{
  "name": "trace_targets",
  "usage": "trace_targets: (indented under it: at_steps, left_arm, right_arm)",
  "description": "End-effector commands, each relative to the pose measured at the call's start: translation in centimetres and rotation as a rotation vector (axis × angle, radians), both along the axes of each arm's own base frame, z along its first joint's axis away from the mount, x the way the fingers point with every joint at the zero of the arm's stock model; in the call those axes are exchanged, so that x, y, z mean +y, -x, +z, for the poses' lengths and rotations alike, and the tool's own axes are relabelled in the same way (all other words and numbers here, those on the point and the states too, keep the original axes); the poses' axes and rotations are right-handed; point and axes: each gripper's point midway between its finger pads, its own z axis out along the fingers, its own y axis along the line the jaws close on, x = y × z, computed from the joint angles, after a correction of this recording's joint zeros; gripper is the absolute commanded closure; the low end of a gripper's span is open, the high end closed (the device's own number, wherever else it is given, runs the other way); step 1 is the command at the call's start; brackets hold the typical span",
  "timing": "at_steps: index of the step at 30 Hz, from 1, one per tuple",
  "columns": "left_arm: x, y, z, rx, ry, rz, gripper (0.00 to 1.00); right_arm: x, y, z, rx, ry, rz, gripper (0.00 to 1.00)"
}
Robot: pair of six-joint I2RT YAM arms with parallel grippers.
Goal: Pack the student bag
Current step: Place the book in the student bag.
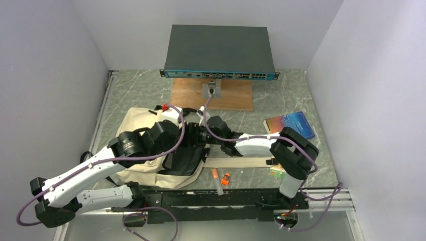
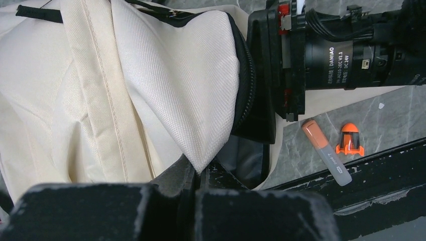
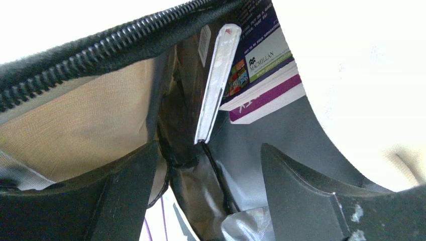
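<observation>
The beige student bag (image 1: 134,123) lies left of centre on the table, its black-lined mouth facing right. My left gripper (image 2: 200,173) is shut on a corner of the bag's pale flap (image 2: 186,75) and holds the mouth up. My right arm's wrist (image 2: 331,55) reaches into the opening from the right. Inside the bag, my right gripper (image 3: 211,165) stands open with nothing between its fingers (image 3: 125,191). Just beyond them stand a thin white booklet (image 3: 217,85) and a purple-and-white book (image 3: 263,75). The black zipper (image 3: 100,45) runs overhead.
A blue-orange book (image 1: 290,125) lies at the right. An orange-capped marker (image 2: 326,153) and a small orange piece (image 2: 350,139) lie by the front rail; a green item (image 1: 278,172) sits under the right arm. A bag strap (image 1: 241,161) stretches right. A network switch (image 1: 219,50) stands on a wooden board (image 1: 233,95) behind.
</observation>
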Motion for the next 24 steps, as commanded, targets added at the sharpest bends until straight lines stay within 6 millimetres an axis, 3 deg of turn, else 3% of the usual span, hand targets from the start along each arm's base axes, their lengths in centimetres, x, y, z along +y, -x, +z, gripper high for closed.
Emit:
trace_targets:
  at_steps: [1,7,15,19,24]
  left_arm:
    - [-1.1,-0.5,2.6,-0.048,0.097,0.004,1.00]
    - [-0.8,0.0,1.2,-0.024,0.093,0.011,1.00]
    - [-2.5,0.5,-1.2,0.048,0.157,0.013,1.00]
    - [-3.8,0.5,-3.0,0.077,0.218,0.021,1.00]
    - [-4.4,0.9,-6.6,0.139,0.231,0.052,1.00]
  right_arm:
    - [0.9,0.4,0.4,-0.021,-0.034,0.040,0.24]
    - [1.4,0.7,0.5,-0.067,-0.050,0.090,0.25]
    - [-1.4,0.5,-0.8,-0.062,0.066,0.057,0.24]
    - [-4.8,1.1,-1.9,-0.032,0.140,0.001,0.23]
    - [-12.2,1.3,-3.0,-0.095,0.414,-0.115,0.18]
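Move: The right hand, empty and open, sits in the student bag's mouth. The book just put in lies about 7 cm ahead of it, 6 cm to its left and slightly lower; on the table the last book is about 8 cm ahead and 43 cm to its right, and the marker 15 cm back and 11 cm right, both some 9 cm lower. From the left hand, pinching the bag's flap, the bagged book is about 6 cm ahead, 4 cm left and 11 cm below. Still pinching the bag's flap, the left hand holds it up at first, then lowers it about 6 cm, drifting a little right and tipping slightly downward. The right hand sinks about 2 cm inside the mouth, then draws out to the right with quickening speed, some 7 cm, away from the bagged books, fingers staying wide open and the wrist rolling about 10 degrees. ##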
